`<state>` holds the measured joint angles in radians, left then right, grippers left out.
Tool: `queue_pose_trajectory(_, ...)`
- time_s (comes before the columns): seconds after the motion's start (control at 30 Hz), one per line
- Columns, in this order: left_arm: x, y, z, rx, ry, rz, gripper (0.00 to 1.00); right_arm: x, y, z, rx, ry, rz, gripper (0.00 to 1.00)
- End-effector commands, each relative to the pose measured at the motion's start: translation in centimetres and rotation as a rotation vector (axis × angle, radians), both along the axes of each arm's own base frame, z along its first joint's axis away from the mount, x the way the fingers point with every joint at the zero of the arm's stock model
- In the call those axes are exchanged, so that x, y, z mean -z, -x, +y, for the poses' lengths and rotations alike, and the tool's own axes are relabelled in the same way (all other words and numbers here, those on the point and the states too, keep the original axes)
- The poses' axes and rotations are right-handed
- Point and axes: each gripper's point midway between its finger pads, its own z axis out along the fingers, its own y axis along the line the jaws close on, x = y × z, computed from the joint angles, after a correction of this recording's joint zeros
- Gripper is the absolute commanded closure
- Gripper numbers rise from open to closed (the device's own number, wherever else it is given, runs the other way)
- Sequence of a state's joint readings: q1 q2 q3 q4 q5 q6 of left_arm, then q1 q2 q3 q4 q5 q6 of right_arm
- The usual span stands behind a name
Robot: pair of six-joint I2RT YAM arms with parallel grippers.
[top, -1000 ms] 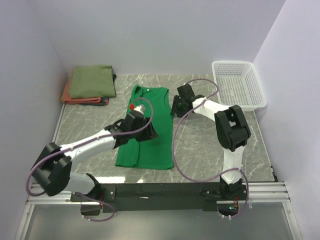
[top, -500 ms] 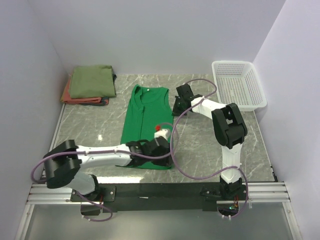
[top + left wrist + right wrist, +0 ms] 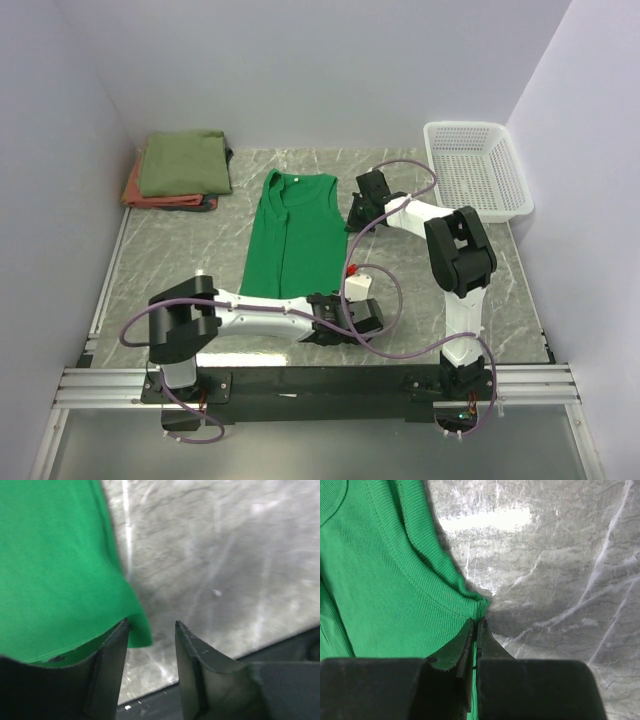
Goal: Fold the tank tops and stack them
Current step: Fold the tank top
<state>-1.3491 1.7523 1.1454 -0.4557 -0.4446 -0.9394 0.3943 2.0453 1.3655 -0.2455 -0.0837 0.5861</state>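
The bright green tank top point(image 3: 295, 240) lies flat and lengthwise in the middle of the table, neck to the back. My right gripper point(image 3: 354, 212) is at its upper right edge and is shut on the ribbed armhole hem point(image 3: 479, 607), which bunches at the fingertips point(image 3: 470, 630). Low over the top's near right corner point(image 3: 137, 630), my left gripper point(image 3: 340, 308) stands open. The corner lies by the left finger point(image 3: 116, 650), and bare table shows between the fingers. The olive green tank top point(image 3: 183, 163) lies folded on the rust-red one point(image 3: 150, 200) at the back left.
A white mesh basket point(image 3: 478, 127) stands at the back right corner. The black mounting rail point(image 3: 320, 380) runs along the near edge, just on the near side of my left gripper. White walls close in the table on three sides.
My left arm swept from over the middle of the green top down to its near right corner. My right gripper closed on the top's right edge.
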Motion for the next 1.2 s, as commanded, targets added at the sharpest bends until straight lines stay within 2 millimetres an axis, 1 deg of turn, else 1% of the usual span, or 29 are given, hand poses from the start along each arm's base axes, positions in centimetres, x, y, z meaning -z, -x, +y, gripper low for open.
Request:
queue_pose_trajectory(0.0, -0.1, -0.9, 0.8, -0.054, -0.072, -0.068, 0.54, -1.1, -0.4, -1.0, 0.021, -0.001, -0.038, 1.0)
queue_pose_trajectory(0.03, -0.1, -0.8, 0.7, -0.053, -0.071, -0.071, 0.59, -0.9, -0.4, -1.1, 0.023, 0.002, -0.034, 1.0)
queue_pose_trajectory(0.1, 0.3, -0.7, 0.6, -0.055, -0.075, -0.072, 0.65, -0.7, -0.1, -1.3, 0.025, -0.001, -0.03, 1.0)
queue_pose_trajectory(0.2, 0.5, -0.6, 0.6, -0.062, -0.085, -0.079, 0.76, -0.7, 0.1, -1.7, 0.032, -0.003, -0.032, 1.0)
queue_pose_trajectory(0.27, 0.4, -0.4, 0.5, -0.058, -0.091, -0.084, 0.91, -1.1, 0.2, -1.9, 0.039, -0.004, -0.043, 1.0)
queue_pose_trajectory(0.3, 0.2, -0.3, 0.3, -0.053, -0.088, -0.086, 0.96, -0.8, 0.5, -2.3, 0.044, 0.003, -0.036, 1.0)
queue_pose_trajectory(0.33, 0.0, 0.3, -0.1, -0.035, -0.074, -0.087, 0.99, -0.8, 0.5, -2.6, 0.054, 0.016, -0.041, 1.0)
queue_pose_trajectory(0.4, -0.9, 1.0, -1.0, 0.004, -0.034, -0.081, 0.99, -0.8, 1.1, -3.6, 0.073, 0.033, -0.033, 1.0)
queue_pose_trajectory(0.43, -0.8, 2.1, -1.3, 0.041, -0.014, -0.063, 0.99, -0.8, 1.3, -4.0, 0.08, 0.041, -0.033, 1.0)
queue_pose_trajectory(0.47, -2.0, 2.7, -2.2, 0.063, 0.05, -0.055, 0.99, -1.1, 1.6, -4.6, 0.092, 0.053, -0.041, 1.0)
queue_pose_trajectory(0.5, -2.6, 3.2, -2.8, 0.082, 0.094, -0.044, 0.99, -1.2, 1.9, -4.9, 0.095, 0.059, -0.039, 1.0)
queue_pose_trajectory(0.53, -2.1, 3.7, -2.3, 0.1, 0.104, -0.03, 0.99, -1.2, 2.2, -5.4, 0.103, 0.068, -0.038, 1.0)
queue_pose_trajectory(0.57, -3.7, 4.4, -3.2, 0.114, 0.194, -0.005, 0.99, -2.1, 2.1, -5.9, 0.121, 0.085, -0.064, 1.0)
queue_pose_trajectory(0.6, -4.0, 4.6, -3.1, 0.119, 0.219, 0.003, 1.0, -1.9, 2.7, -6.2, 0.119, 0.094, -0.058, 1.0)
queue_pose_trajectory(0.63, -3.6, 4.8, -2.4, 0.121, 0.22, 0.013, 1.0, -2.1, 2.8, -6.3, 0.121, 0.095, -0.061, 1.0)
queue_pose_trajectory(0.67, -4.6, 4.9, -2.3, 0.113, 0.256, 0.013, 0.99, -2.6, 3.1, -6.5, 0.124, 0.095, -0.07, 1.0)
queue_pose_trajectory(0.7, -4.8, 4.9, -2.0, 0.106, 0.266, 0.013, 0.99, -2.8, 3.1, -6.7, 0.132, 0.097, -0.073, 1.0)
queue_pose_trajectory(0.73, -4.5, 4.8, -1.5, 0.096, 0.263, 0.016, 0.99, -3.1, 3.2, -6.6, 0.128, 0.095, -0.079, 1.0)
queue_pose_trajectory(0.77, -5.1, 4.7, -1.2, 0.076, 0.29, 0.021, 0.99, -3.2, 3.3, -6.5, 0.126, 0.096, -0.077, 1.0)
queue_pose_trajectory(0.8, -5.2, 4.6, -1.0, 0.062, 0.304, 0.024, 0.99, -3.4, 3.2, -6.4, 0.124, 0.092, -0.078, 1.0)
queue_pose_trajectory(0.83, -4.4, 4.7, -0.2, 0.05, 0.296, 0.035, 0.99, -3.6, 3.2, -6.3, 0.121, 0.09, -0.079, 1.0)
queue_pose_trajectory(0.87, -4.6, 4.4, 0.2, 0.018, 0.323, 0.049, 0.99, -3.8, 3.0, -6.0, 0.117, 0.089, -0.082, 1.0)
queue_pose_trajectory(0.9, -4.5, 4.4, 0.5, 0.003, 0.332, 0.058, 0.99, -3.9, 2.9, -5.9, 0.117, 0.089, -0.084, 1.0)
queue_pose_trajectory(0.93, -3.5, 4.3, 1.4, -0.018, 0.319, 0.066, 0.99, -4.1, 2.9, -5.6, 0.112, 0.089, -0.088, 1.0)
queue_pose_trajectory(1.0, -3.5, 3.7, 2.5, -0.087, 0.336, 0.071, 0.99, -4.4, 2.6, -4.8, 0.099, 0.087, -0.092, 1.0)
queue_pose_trajectory(1.03, -2.7, 3.6, 3.6, -0.11, 0.312, 0.076, 0.99, -4.5, 2.4, -4.4, 0.093, 0.086, -0.093, 1.0)
queue_pose_trajectory(1.1, -3.1, 3.4, 4.5, -0.161, 0.336, 0.08, 1.0, -4.9, 2.2, -2.9, 0.069, 0.086, -0.097, 1.0)
queue_pose_trajectory(1.13, -2.6, 3.0, 5.4, -0.189, 0.326, 0.073, 0.99, -4.9, 2.1, -2.3, 0.062, 0.091, -0.096, 1.0)
queue_pose_trajectory(1.17, -3.0, 3.0, 6.1, -0.218, 0.341, 0.079, 0.99, -5.2, 1.7, -1.6, 0.059, 0.094, -0.1, 1.0)
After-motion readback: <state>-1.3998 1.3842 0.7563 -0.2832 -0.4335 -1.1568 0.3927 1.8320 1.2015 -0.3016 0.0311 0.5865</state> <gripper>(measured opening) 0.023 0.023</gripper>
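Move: The green tank top's near right hem corner is just inside my open left fingers, about 2 cm below and 1 cm left of them; the middle of the tank top lies some 21 cm ahead and 12 cm left of that hand. My right fingers already hold its right edge at the armhole. From them the right shoulder is about 12 cm ahead and 6 cm left, the empty basket roughly 15 cm ahead and 28 cm to the right. I sink my left fingers about 2 cm and shut them on the hem corner while my right hand keeps its pinch at the armhole. Then I draw both hands back some 4 cm, the right also about 5 cm to my right, and lift the left hand to tilt and swing about 5 cm left over the tank top, sinking again; the right rises and starts back left. ##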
